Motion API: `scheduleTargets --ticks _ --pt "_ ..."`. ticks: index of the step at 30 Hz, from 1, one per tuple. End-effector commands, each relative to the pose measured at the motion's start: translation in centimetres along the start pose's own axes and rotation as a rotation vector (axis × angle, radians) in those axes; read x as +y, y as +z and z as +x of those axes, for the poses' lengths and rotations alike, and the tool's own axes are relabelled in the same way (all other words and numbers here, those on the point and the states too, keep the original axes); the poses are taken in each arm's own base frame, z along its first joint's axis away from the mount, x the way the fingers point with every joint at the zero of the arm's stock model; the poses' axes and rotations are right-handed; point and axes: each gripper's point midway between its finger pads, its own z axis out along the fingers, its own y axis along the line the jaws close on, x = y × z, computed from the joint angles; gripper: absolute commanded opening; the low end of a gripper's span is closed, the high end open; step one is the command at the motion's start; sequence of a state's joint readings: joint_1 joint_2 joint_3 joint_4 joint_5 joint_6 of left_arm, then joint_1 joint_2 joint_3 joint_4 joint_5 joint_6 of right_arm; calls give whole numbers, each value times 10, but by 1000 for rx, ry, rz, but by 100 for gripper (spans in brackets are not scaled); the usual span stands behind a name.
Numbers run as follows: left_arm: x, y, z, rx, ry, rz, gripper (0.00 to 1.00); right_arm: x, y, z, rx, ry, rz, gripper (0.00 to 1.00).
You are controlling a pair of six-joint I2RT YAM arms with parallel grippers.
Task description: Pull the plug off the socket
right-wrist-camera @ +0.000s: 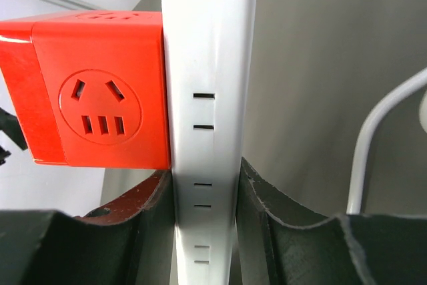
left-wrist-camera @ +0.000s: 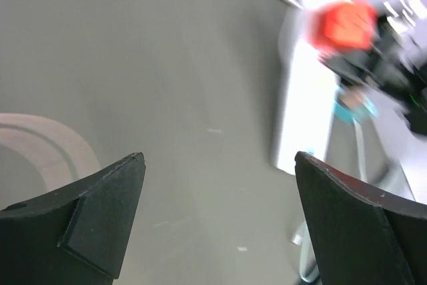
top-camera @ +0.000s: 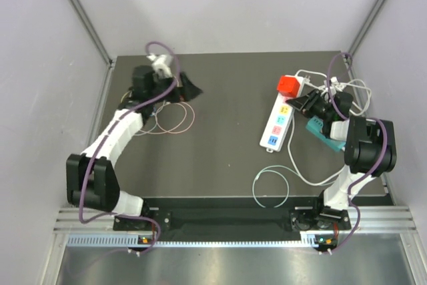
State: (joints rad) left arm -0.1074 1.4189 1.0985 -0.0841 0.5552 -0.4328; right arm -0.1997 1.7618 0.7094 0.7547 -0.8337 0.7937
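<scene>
The red cube plug (top-camera: 289,85) sits in the far end of the white socket strip (top-camera: 277,125), which is held up over the dark table at the right. My right gripper (top-camera: 305,103) is shut on the strip just below the plug. In the right wrist view its fingers (right-wrist-camera: 150,221) press both long sides of the strip (right-wrist-camera: 207,65), with the plug (right-wrist-camera: 100,91) just beyond the left finger. My left gripper (top-camera: 189,87) hovers open and empty at the back left, well apart from the strip. In the left wrist view the plug (left-wrist-camera: 343,23) and strip (left-wrist-camera: 303,98) show blurred ahead of the left gripper (left-wrist-camera: 219,159).
Thin looped wires (top-camera: 168,121) lie beside the left arm. A white cable (top-camera: 283,175) curls from the strip toward the front edge, and more cable (top-camera: 347,88) bunches at the back right. A teal object (top-camera: 323,134) sits under the right wrist. Grey walls close both sides.
</scene>
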Motion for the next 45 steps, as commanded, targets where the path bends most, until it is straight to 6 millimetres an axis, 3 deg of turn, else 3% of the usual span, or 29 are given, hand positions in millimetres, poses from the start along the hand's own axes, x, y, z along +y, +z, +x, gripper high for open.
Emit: scheduleTargets --ticks 1,2,3,5,6,7,8,9,10,11,12,14,18,23,27,36,39,45 --pt "-71 39 29 35 56 194 99 42 8 -25 -15 -215 -105 0" --pt "-92 50 40 44 60 215 99 40 9 -21 6 -210 -92 0" --pt "-105 58 38 18 55 238 99 42 12 -17 24 -218 -90 0" --pt "-127 83 53 42 -19 255 99 45 15 -16 42 -260 -79 0" --pt "-129 99 63 58 -63 245 99 50 18 -14 50 -286 -87 0" --pt "-143 108 57 40 -62 259 99 51 19 -12 58 -292 -87 0" --pt "-159 116 65 44 -57 279 99 50 21 -9 71 -286 -82 0" --pt "-161 131 77 64 -58 275 99 53 23 -7 79 -300 -87 0" --pt "-178 138 66 34 -45 300 99 53 25 -5 87 -302 -88 0" --pt "-192 145 72 32 -32 304 99 54 26 -2 95 -304 -89 0" --pt "-188 160 84 50 -25 281 99 55 27 0 104 -311 -89 0" --pt "-201 171 78 28 -7 261 99 57 30 4 117 -318 -91 0" --pt "-200 189 78 -1 3 216 99 63 33 10 136 -351 -93 0" --pt "-207 197 81 -6 22 196 99 70 38 16 155 -373 -97 0" --pt "-189 205 88 26 48 59 99 80 41 24 170 -391 -120 0" --pt "-170 189 79 23 87 -63 99 86 39 21 160 -405 -130 0" --pt "-167 190 86 48 77 -74 99 87 39 21 159 -405 -132 0" --pt "-184 200 100 87 -5 30 99 89 38 21 158 -407 -141 0"
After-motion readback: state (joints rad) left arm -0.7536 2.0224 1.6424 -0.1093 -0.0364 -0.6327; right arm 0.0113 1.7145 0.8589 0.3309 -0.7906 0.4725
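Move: The left hand is empty and open. It goes for the red plug on the power strip, about 37 cm to its right, 5 cm ahead and 9 cm lower. The power strip's middle is about 36 cm to its right, 6 cm back and 12 cm lower. The right hand holds that strip, with the red plug about 5 cm ahead, 2 cm left and 4 cm above it; the teal socket lies some 13 cm right, 9 cm back and 8 cm below this hand. Rightwards in a fast sweep of nearly 30 cm, dipping about 7 cm overall, the left hand goes to the red plug with fingers wide open, eases back left a little at the end and hovers with the plug between and just beyond its tips. Meanwhile the right hand keeps its pinch on the power strip and brings it some 7 cm left to meet it, turning counter-clockwise about 15 degrees and rolling its left side down. ##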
